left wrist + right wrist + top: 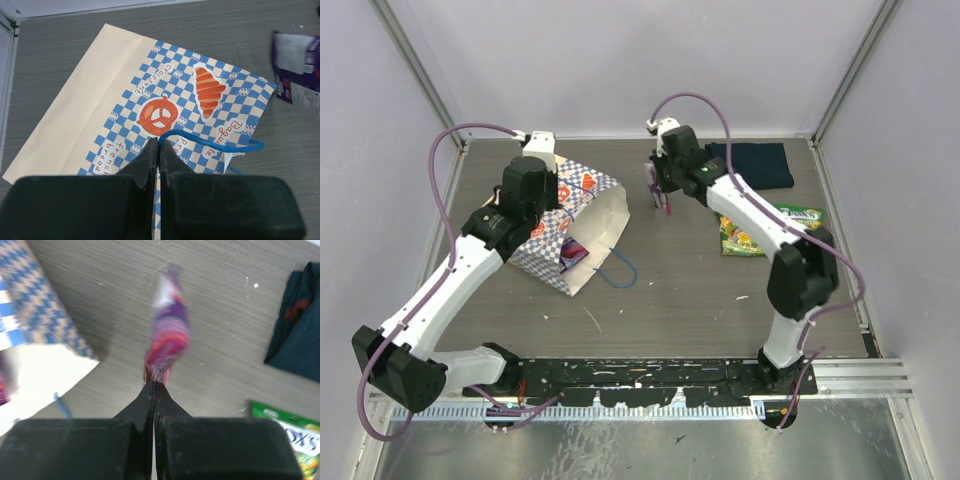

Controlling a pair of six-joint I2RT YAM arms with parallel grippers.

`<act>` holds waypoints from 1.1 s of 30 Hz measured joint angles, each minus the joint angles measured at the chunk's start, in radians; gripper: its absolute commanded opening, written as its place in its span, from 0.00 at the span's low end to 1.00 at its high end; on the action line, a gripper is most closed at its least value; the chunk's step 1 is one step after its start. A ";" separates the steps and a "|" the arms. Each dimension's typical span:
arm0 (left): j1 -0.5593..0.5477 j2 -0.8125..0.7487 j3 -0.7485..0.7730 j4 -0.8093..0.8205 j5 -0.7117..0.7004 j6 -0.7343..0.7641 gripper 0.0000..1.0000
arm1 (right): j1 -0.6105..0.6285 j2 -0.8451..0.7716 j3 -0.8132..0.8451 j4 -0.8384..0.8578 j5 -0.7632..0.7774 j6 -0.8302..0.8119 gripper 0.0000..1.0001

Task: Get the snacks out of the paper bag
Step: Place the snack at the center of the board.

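The paper bag lies on its side left of centre, its mouth facing the near right. My left gripper sits over its checkered side, jaws shut on the blue cord handle right at the fingertips. Inside the bag's mouth a purple snack shows. My right gripper hangs above the table right of the bag, shut on the top edge of a purple snack that dangles below it. Two green snacks lie flat on the right.
A dark navy folded cloth lies at the back right, also in the right wrist view. A loose blue handle loop lies in front of the bag's mouth. Walls close in the table on three sides.
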 measured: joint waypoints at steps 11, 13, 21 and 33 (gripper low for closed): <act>0.105 0.063 0.005 0.015 -0.005 0.020 0.00 | 0.019 0.220 0.063 -0.013 0.174 -0.434 0.01; 0.113 0.086 0.020 0.010 -0.019 0.020 0.00 | 0.039 0.190 -0.012 0.005 0.160 -0.444 0.01; 0.114 0.165 0.106 -0.045 -0.074 0.006 0.00 | 0.159 0.111 -0.249 0.123 0.042 -0.298 0.01; 0.120 0.065 0.037 -0.039 -0.117 -0.035 0.00 | 0.057 -0.032 -0.324 0.202 0.103 -0.156 0.01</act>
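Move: The purple snack is already pinched in the right fingers. The board's centre, where it is to go, lies about 6 cm back, 5 cm left and some 20 cm below that hand. The paper bag's middle is roughly 24 cm left and 3 cm back, the nearer green snack about 22 cm right and 3 cm back. From the left hand, holding the blue handle, the centre is some 17 cm right, 1 cm ahead and 28 cm down; the bag's middle is 4 cm ahead, 3 cm left. Keep the purple snack pinched and swing the right gripper about 5 cm forward while sinking and rolling its left side down some 30 degrees. Then sweep it down and back over the open board, easing the roll, and finally lift and bring it forward about 4 cm. Meanwhile, carry the held bag handle about 6 cm left with the left gripper, reaching forward and then partly back. ##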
